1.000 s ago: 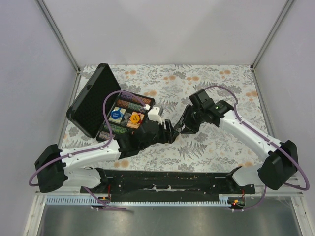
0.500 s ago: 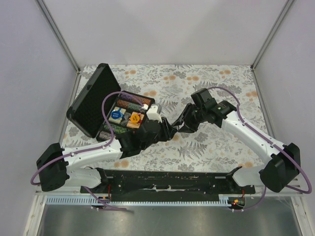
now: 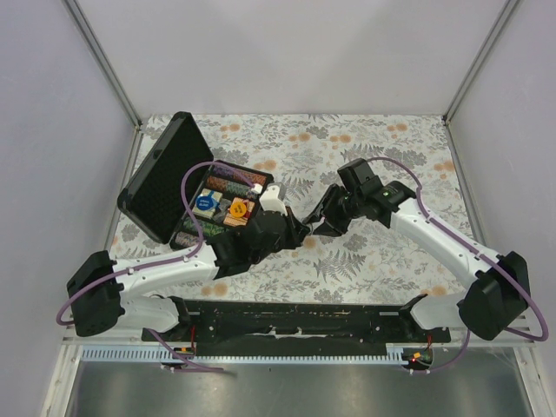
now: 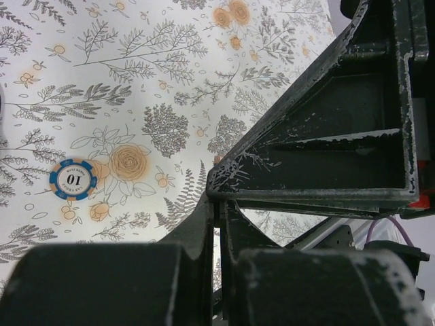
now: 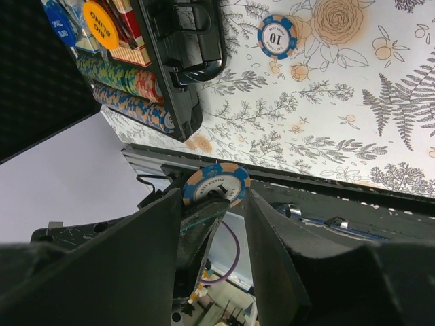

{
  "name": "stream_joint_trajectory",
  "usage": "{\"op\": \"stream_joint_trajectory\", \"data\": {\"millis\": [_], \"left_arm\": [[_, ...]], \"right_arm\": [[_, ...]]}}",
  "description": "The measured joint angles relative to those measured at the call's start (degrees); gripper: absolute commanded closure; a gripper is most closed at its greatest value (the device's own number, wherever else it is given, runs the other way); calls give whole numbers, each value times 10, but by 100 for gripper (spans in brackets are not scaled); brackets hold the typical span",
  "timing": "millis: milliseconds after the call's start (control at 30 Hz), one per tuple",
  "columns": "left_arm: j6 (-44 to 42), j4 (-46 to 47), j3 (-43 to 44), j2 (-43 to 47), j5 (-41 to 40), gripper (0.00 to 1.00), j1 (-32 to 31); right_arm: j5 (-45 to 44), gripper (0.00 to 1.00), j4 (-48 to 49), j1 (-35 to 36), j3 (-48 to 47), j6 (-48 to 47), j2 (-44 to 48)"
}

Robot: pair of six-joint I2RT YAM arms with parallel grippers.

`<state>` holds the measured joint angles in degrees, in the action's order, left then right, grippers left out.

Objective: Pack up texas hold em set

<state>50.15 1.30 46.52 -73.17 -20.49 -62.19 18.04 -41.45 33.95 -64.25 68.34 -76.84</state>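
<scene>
The black case lies open at the left, its tray holding rows of chips, a blue button and an orange one. Mid-table the two grippers meet. My right gripper is opening at the rim of a blue-and-orange chip. My left gripper comes from the opposite side, its jaws shut on that chip's lower part. A second blue chip, marked 10, lies flat on the floral cloth below them.
The floral cloth covers the table between grey side walls. The raised case lid stands at the far left. The black base rail of the arms runs along the near edge.
My left gripper has closed from wide open, beside the right gripper. The right gripper has turned slightly and begun to let go of the chip.
</scene>
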Motion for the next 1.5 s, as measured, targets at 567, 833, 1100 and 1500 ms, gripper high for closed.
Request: {"op": "stream_joint_trajectory", "data": {"millis": [567, 833, 1100, 1500], "left_arm": [[-21, -351, 49, 77, -79, 98, 24], [-59, -501, 62, 78, -43, 98, 102], [-103, -555, 64, 27, -23, 98, 151], [-129, -563, 70, 15, -22, 98, 165]], "right_arm": [[-47, 25, -28, -17, 51, -44, 49], [-63, 25, -41, -20, 57, -64, 52], [-64, 25, -41, -20, 57, -67, 52], [-64, 25, -41, -21, 57, -71, 52]]}}
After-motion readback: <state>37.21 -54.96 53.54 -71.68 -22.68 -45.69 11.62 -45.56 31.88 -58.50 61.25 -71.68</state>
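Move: The blue-and-orange poker chip is already pinched in the left fingertips at the left hand point, with the right fingertips still around its rim, about 1 cm off the right hand point. From the left hand, the right end of the case's front chip row lies some 23 cm left, 5 cm back and 14 cm below. The case handle is about 12 cm left and 5 cm ahead, and the last loose chip about 4 cm left, roughly level, 17 cm below. The right fingers open wider and let go of the chip's rim, then that hand draws off some 5 cm to the right and a little down, and waits open. The left hand keeps its pinch and carries the chip about 21 cm left towards the near right corner of the case, sinking 8 cm, mostly later on, while its wrist rolls and tips some 50 degrees until the fingers point mostly down. ##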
